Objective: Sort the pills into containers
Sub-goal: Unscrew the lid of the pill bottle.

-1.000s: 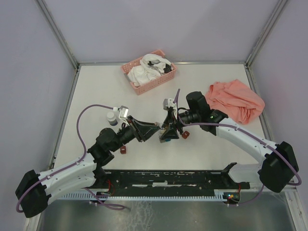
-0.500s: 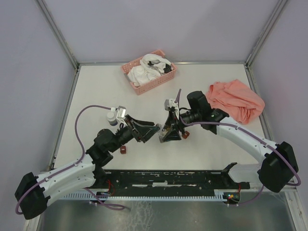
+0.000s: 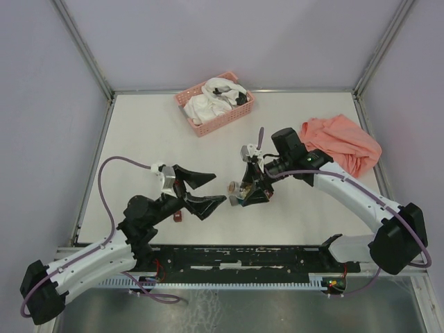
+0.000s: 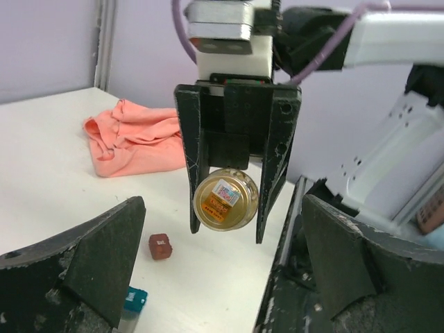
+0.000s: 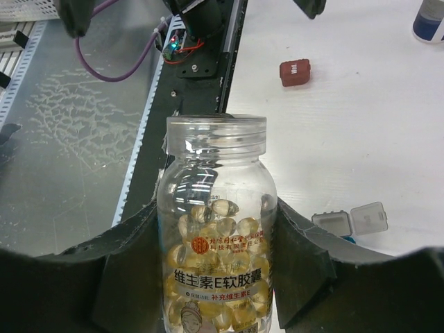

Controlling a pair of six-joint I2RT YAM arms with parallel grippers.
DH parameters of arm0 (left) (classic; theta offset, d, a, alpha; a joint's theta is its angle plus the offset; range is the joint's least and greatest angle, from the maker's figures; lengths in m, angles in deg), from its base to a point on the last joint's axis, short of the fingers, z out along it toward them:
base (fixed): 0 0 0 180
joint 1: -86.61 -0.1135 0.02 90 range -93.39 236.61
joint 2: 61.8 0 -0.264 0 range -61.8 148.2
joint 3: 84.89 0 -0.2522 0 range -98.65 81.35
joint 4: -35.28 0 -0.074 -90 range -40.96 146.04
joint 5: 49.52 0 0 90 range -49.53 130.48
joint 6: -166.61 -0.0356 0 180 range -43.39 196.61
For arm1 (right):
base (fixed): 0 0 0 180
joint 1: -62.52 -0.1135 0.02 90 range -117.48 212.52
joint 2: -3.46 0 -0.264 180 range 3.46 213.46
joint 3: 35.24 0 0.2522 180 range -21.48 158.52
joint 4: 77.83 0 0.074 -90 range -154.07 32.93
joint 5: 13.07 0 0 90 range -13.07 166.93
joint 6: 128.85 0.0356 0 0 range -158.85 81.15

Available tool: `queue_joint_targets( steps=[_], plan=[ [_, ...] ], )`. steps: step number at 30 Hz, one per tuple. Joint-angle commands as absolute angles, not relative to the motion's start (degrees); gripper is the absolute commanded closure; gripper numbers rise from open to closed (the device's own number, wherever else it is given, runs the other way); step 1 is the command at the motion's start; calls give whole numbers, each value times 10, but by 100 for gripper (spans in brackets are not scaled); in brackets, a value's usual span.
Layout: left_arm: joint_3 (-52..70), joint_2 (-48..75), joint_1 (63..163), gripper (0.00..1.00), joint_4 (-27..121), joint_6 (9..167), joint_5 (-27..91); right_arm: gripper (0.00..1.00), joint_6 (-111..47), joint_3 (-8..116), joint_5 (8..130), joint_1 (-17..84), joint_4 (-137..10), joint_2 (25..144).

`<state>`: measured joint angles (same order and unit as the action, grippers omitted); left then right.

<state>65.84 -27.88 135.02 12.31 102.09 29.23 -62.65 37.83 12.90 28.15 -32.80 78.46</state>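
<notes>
The clear jar [image 5: 216, 229] of yellowish pills [image 5: 215, 277] is clamped between the fingers of my right gripper [image 5: 216, 208], its clear cap pointing away and still on it. In the top view the jar [image 3: 238, 188] hangs just above the table's middle in the right gripper [image 3: 248, 189]. My left gripper [image 3: 219, 187] stands wide open to the jar's left, holding nothing. Its wrist view shows the jar's round end [image 4: 225, 199] beyond the left gripper [image 4: 223, 215]. Containers lie on the table: a dark red one [image 4: 159, 245], a teal one [image 4: 134, 298], another dark red one [image 5: 295, 71] and a grey one [image 5: 350, 220], lid open.
A pink basket [image 3: 215, 104] with white items stands at the back. An orange cloth [image 3: 340, 142] lies at the right. A small white-capped bottle [image 5: 428, 21] stands near the left arm. The black rail [image 3: 243, 257] runs along the near edge.
My left gripper has drawn back to the left, away from the jar's mouth, and opened wide. The right gripper has shifted slightly with the jar still in it.
</notes>
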Motion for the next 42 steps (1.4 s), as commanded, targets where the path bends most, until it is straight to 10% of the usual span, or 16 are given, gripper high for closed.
queue_joint_targets(
  steps=[1,14,30,42],
  plan=[
    [658,-245,1350,0,44,876,188,98,-687,397,116,284,-299,754],
    [624,-167,1350,3,42,694,81,98,-813,423,135,284,-186,767],
    [588,-63,1350,43,-21,789,70,98,-792,433,150,284,-184,784],
    [589,-51,1351,44,-28,808,65,98,-779,437,150,284,-188,790]
  ],
)
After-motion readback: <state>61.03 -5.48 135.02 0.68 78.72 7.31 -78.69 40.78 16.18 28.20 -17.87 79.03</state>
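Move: The bottle's lid, facing the open left gripper, lies about 5 cm to the right of that hand, level fore and aft and 2 cm below. From the left hand, the teal pill box is some 8 cm farther out and 8 cm right, the red block about 10 cm farther out and 19 cm right, both roughly 24 cm below. From the right hand, which holds the bottle, the lid sits some 5 cm left, 1 cm back and 2 cm above. The lid is approached afresh by the wide-open left hand, which goes about 6 cm right and 4 cm down, rolling and swinging clockwise some 30 degrees in all, until its fingers point nearly straight right. They then close to just over half open, one on either side of the lid. The right hand keeps its grip on the bottle, easing about 2 cm right and slightly down and back. ##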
